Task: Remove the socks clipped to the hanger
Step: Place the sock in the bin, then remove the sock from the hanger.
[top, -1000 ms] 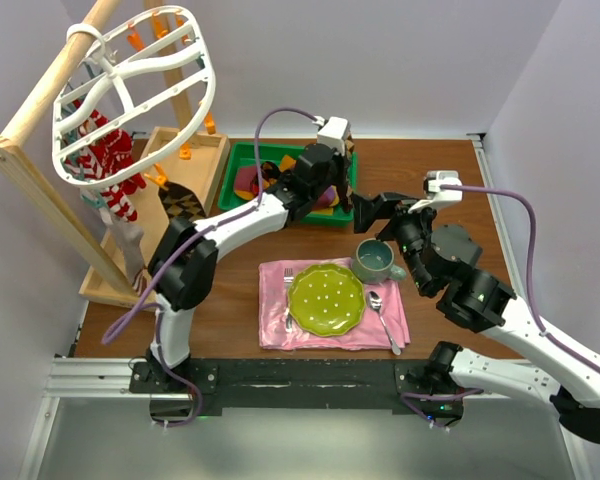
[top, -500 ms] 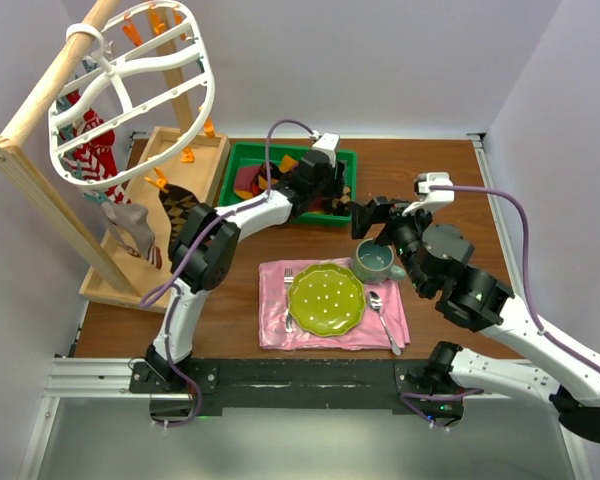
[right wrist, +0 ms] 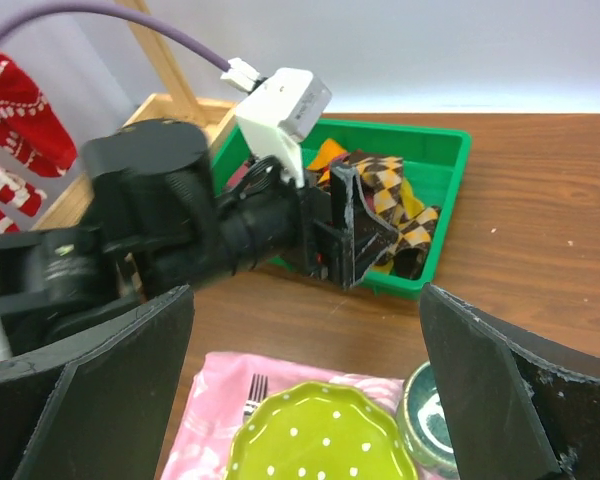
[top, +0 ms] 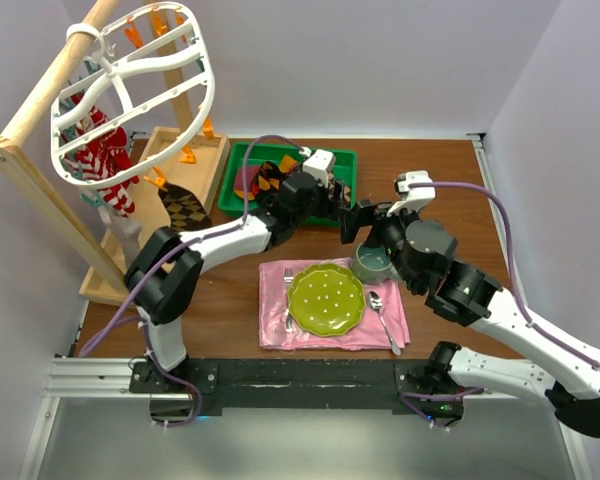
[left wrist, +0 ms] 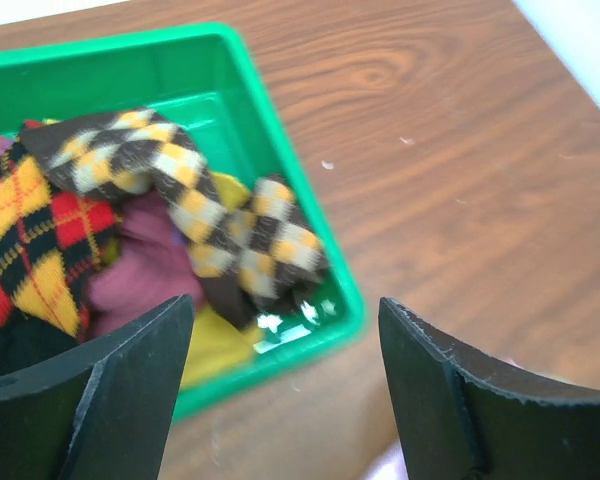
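Observation:
The white oval hanger [top: 130, 95] hangs on the wooden pole at the far left. A red-and-white striped sock [top: 105, 160], a grey sock [top: 123, 235] and a dark argyle sock [top: 185, 207] hang under it. My left gripper [top: 342, 207] is open and empty at the near right corner of the green tray [left wrist: 280, 150], its jaws wide apart [left wrist: 285, 320]. In the tray lie a brown argyle sock [left wrist: 210, 200], a red-and-yellow argyle sock [left wrist: 40, 230], a maroon sock [left wrist: 145, 260] and a mustard sock [left wrist: 215, 345]. My right gripper [right wrist: 307, 300] is open and empty above the mug.
A pink napkin [top: 275, 320] holds a green dotted plate [top: 325, 297], a fork [top: 288, 290] and a spoon [top: 380, 310]. A teal mug [top: 372, 262] stands beside the plate. The wooden rack base [top: 195, 150] stands left of the tray.
My left gripper has drawn back from over the tray to its near right corner and its elbow swung left. The right gripper moved left toward it. The hanger and its socks sway.

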Robot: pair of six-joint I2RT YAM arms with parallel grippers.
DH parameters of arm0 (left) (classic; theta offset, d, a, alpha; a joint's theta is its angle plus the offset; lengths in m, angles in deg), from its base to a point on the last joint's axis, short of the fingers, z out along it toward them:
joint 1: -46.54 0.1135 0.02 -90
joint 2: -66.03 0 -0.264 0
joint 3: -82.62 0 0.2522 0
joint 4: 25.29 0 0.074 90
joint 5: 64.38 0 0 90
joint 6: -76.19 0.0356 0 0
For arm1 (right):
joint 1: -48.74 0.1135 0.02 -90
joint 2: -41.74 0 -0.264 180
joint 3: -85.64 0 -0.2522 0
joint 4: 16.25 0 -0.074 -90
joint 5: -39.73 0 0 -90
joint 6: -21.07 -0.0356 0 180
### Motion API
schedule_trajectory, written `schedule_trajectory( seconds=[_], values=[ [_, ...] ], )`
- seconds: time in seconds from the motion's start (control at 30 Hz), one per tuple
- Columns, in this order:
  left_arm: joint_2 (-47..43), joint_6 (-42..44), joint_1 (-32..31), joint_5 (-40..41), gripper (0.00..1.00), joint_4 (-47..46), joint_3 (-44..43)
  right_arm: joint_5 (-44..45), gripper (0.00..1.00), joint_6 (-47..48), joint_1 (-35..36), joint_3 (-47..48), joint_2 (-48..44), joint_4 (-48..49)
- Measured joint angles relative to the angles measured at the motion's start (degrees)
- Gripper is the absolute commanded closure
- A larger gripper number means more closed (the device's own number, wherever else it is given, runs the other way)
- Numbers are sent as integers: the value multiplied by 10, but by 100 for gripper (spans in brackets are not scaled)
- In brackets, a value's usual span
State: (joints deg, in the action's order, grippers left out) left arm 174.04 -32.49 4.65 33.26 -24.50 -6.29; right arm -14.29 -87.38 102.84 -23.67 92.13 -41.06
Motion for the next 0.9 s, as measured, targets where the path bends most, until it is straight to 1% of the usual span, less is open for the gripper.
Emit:
schedule_trajectory(
  seconds=[0.1,0.23,0.33,0.43,0.5,0.67,0.8,0.9],
  values=[
    [-51,-3,-20,0,21,-20,59,-16,2,1,0,3,11,0],
    [-135,-22,-49,-1,22,-53,177,-48,2,8,-1,21,36,4],
    [-198,-39,-65,0,22,-57,261,-78,1,19,-1,40,57,13],
    [-261,-58,-78,2,23,-52,328,-127,1,32,-2,63,83,26],
    [-291,-66,-84,4,23,-49,357,-167,1,41,-2,82,104,35],
    [-358,-102,-95,7,23,-42,439,-322,1,66,-2,161,200,93],
    [-383,-123,-96,5,24,-30,482,-405,1,76,-1,230,292,130],
    [-407,-141,-96,-1,24,-28,513,-438,2,83,0,273,353,145]
  ],
)
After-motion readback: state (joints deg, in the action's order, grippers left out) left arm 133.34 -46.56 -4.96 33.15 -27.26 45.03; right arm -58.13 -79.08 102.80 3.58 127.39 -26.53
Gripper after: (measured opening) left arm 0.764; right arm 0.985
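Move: Hanging from the hanger's orange clip, the checkered sock lies about 33 cm to the right hand's left, 4 cm ahead and 7 cm below; the grey sock is some 12 cm farther left and 3 cm nearer than it. The bin is about 26 cm ahead of the right hand, 12 cm left, 33 cm lower. From the left hand that sock is 31 cm left, 10 cm back and 12 cm higher; the plate 20 cm back, 2 cm left, 15 cm below. Backing out from over the bin, the empty left hand draws back about 21 cm, veering left and sinking to stop above the fork and the plate's left side, its open fingers tipping down a little. The right hand sweeps some 22 cm left, gathering speed and rising slightly, towards the hanging checkered sock, turning counter-clockwise about 45 degrees with its fingers wide open and touching nothing. ##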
